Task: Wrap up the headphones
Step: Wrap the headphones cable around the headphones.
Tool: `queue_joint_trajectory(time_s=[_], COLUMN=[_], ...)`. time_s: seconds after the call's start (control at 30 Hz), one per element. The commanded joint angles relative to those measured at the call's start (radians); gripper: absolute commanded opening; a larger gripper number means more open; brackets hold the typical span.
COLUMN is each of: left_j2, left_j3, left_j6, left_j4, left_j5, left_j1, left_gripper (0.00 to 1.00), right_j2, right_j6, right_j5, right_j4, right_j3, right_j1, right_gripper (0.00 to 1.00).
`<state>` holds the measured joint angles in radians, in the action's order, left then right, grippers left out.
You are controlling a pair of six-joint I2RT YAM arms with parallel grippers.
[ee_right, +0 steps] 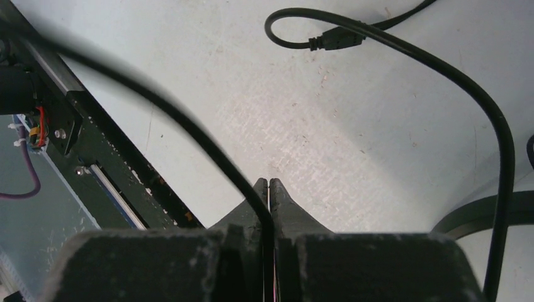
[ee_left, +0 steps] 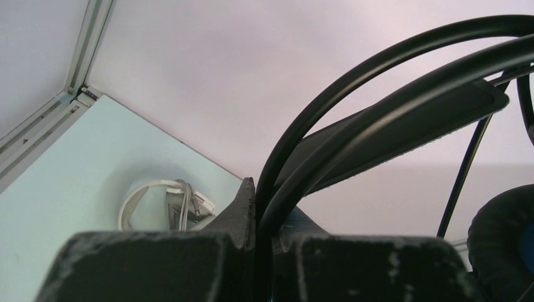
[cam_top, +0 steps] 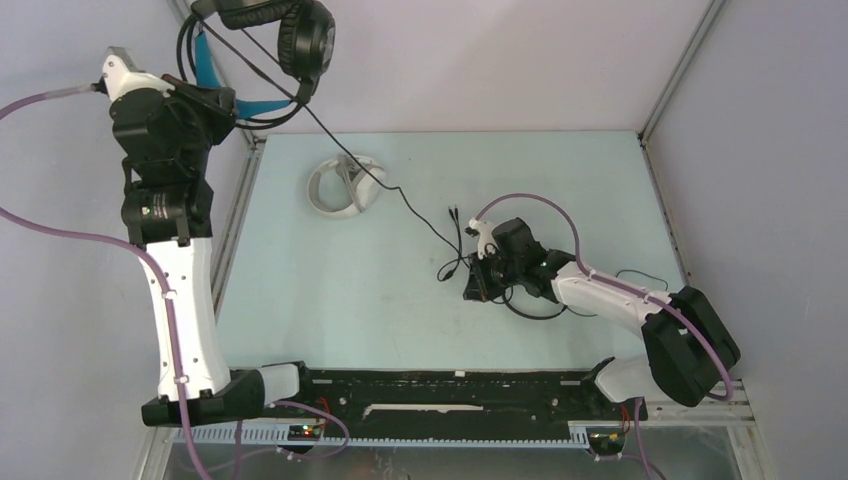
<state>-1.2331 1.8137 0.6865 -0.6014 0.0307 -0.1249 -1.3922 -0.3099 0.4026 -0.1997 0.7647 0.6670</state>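
My left gripper [cam_top: 232, 104] is raised high at the back left, shut on the thin wire headband [ee_left: 378, 69] of the black headphones [cam_top: 300, 38] with blue lining. One ear cup [ee_left: 504, 242] hangs at the right of the left wrist view. Their black cable [cam_top: 400, 195] runs down to the table, where my right gripper [cam_top: 473, 284] is shut on it [ee_right: 189, 129]. The cable's plug [ee_right: 337, 39] lies loose on the table beyond the fingers. The white-grey headphones [cam_top: 340, 185] lie on the table at the back, cord bundled [ee_left: 182, 204]. A slim black set [cam_top: 535, 310] lies partly under the right arm.
The pale table [cam_top: 330, 300] is walled on the left, back and right. A black rail [cam_top: 450, 385] with the arm bases runs along the near edge, close to the right gripper's left side [ee_right: 107, 170]. A thin black cord [cam_top: 640, 275] lies by the right arm.
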Motion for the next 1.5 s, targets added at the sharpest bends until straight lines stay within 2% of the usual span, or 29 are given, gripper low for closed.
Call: queue_joint_trajectory(time_s=[0.0, 0.17, 0.37, 0.63, 0.8, 1.03, 1.13, 1.27, 1.37, 1.47], left_j2=[0.012, 0.001, -0.009, -0.009, -0.026, -0.042, -0.053, -0.058, -0.064, -0.066], left_j3=[0.078, 0.085, 0.071, 0.053, 0.08, 0.119, 0.134, 0.135, 0.134, 0.131], left_j6=[0.067, 0.065, 0.057, 0.003, -0.067, -0.188, -0.206, -0.231, -0.244, -0.243], left_j4=[0.089, 0.081, 0.095, 0.064, -0.021, -0.102, -0.119, -0.132, -0.142, -0.152], left_j5=[-0.059, -0.078, -0.138, -0.158, -0.132, 0.022, 0.039, 0.075, 0.088, 0.092], left_j1=[-0.032, -0.045, -0.046, -0.046, -0.034, 0.034, 0.051, 0.104, 0.16, 0.189], left_gripper=[0.0, 0.0, 0.0, 0.0, 0.0, 0.0, 0.0, 0.0, 0.0, 0.0], right_j2=[-0.005, 0.012, 0.106, 0.213, 0.265, 0.305, 0.331, 0.353, 0.343, 0.301], right_j6=[-0.027, -0.035, -0.02, -0.014, -0.041, -0.106, -0.09, -0.012, -0.004, 0.104], right_j5=[-0.055, -0.097, -0.062, -0.053, -0.023, 0.155, 0.148, 0.122, 0.092, 0.021], right_j4=[-0.027, -0.044, -0.002, -0.041, -0.048, -0.023, -0.021, 0.105, 0.324, 0.557], right_j3=[-0.005, -0.005, 0.008, 0.074, 0.098, 0.121, 0.133, 0.133, 0.133, 0.133], right_j1=[-0.015, -0.031, -0.025, -0.015, -0.017, -0.025, -0.029, -0.006, 0.014, 0.077], right_gripper=[0.06, 0.13, 0.36, 0.51, 0.63, 0.68, 0.69, 0.71, 0.75, 0.79])
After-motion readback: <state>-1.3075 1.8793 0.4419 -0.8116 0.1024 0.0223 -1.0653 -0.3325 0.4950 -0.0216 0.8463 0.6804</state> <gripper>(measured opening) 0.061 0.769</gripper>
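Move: High above the table, the left hand still holds the black headphones by the headband, their middle about 5 cm ahead, 8 cm right and 6 cm above it. From the right hand, low over the table with the taut cable between its fingertips, they are roughly 19 cm ahead, 30 cm left and 49 cm up. The white headphones lie some 27 cm ahead and 30 cm left of the right hand, 6 cm below it; a second black headband is about 12 cm right, level. Letting go of the cable, the right hand opens its fingers wide, edges a little right and forward, then climbs about 18 cm towards the height of the held black headphones, its fingers tipping up some 30 degrees. The left hand keeps its grip on the headband, waits almost in place, then sinks about 5 cm with a slight shift right, tipping down and rolling its left side up. ##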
